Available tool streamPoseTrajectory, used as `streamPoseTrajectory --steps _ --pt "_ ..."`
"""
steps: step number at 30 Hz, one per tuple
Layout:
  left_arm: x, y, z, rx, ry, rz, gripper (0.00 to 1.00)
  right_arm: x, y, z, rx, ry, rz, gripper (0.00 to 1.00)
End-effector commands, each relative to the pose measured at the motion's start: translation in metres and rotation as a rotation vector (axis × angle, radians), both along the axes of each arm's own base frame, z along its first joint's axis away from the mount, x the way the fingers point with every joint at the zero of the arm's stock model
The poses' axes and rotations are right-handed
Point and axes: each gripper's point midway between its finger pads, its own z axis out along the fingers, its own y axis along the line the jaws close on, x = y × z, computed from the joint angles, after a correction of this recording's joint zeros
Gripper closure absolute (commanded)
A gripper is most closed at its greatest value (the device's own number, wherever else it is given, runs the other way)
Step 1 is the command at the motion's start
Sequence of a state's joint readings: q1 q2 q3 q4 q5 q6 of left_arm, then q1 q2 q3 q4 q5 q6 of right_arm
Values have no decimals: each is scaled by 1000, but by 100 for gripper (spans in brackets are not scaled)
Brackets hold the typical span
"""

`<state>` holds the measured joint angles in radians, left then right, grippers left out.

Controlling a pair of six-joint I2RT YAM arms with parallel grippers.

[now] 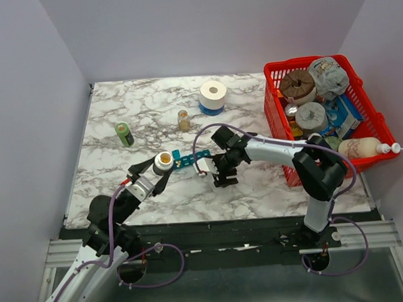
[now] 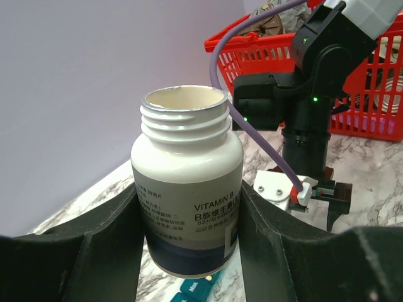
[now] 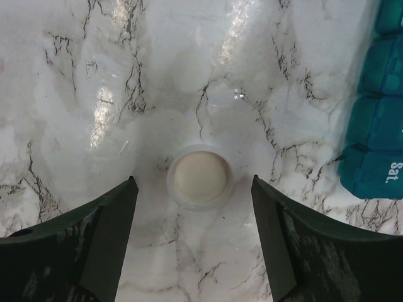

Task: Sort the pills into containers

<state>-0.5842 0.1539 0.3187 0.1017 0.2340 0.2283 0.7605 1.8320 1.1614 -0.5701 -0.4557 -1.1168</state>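
Note:
My left gripper [image 1: 163, 164] is shut on an uncapped white vitamin bottle [image 2: 187, 189] and holds it upright high above the left end of the teal pill organizer [image 1: 192, 158]. The strip shows below the bottle in the left wrist view [image 2: 196, 290], with one tiny pale pill [image 2: 208, 277] lying on it. My right gripper [image 1: 222, 177] is open just above the marble table, past the strip's right end. Its fingers [image 3: 107, 233] stand either side of a white cap [image 3: 200, 177] lying on the table, without touching it. The organizer's "Sat." end [image 3: 376, 170] is at the right.
A red mesh basket [image 1: 278, 123] full of goods stands at the right, with a white bottle [image 1: 363, 147] lying at its front edge. A white roll [image 1: 213, 95], a small amber jar [image 1: 184, 120] and a green can [image 1: 125, 134] stand at the back of the table [image 1: 257, 188].

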Motion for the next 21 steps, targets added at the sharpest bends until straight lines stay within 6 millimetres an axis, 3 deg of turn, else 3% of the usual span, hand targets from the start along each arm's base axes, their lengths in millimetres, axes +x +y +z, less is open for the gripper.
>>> streamPoseTrajectory --steps 1,5,12,16,21 --pt "1 11 18 -27 -43 54 100 7 7 1 -14 -19 -10 22" --pt "1 12 18 -26 -43 59 100 10 7 -2 -28 -24 -21 30" --pt "1 13 19 -30 -43 61 100 12 6 -3 -38 -20 -49 56" --pt "0 14 19 -30 -46 63 100 14 8 5 -12 -2 -78 57" --pt "0 13 18 -32 -42 59 100 18 13 29 75 62 -147 58"
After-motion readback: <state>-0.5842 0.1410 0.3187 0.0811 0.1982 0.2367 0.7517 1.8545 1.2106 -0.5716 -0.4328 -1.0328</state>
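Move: The white bottle cap lies flat on the table almost exactly between the right hand's open fingertips, about 1 cm below its hand point. From that hand, the pill organizer is centred about 6 cm ahead and 10 cm to the left, and the small glass jar some 21 cm ahead and 11 cm left. From the left hand, the cap is about 6 cm ahead, 12 cm to the right and 26 cm down. Forward by only about 1 cm, low over the table and towards the organizer, the right hand creeps while its fingers close from wide open to about half. The fingertips come to pinch the white cap by its opposite sides. Once they have shut on it, the hand begins to rise by roughly half a centimetre, turning about 5 degrees clockwise. ##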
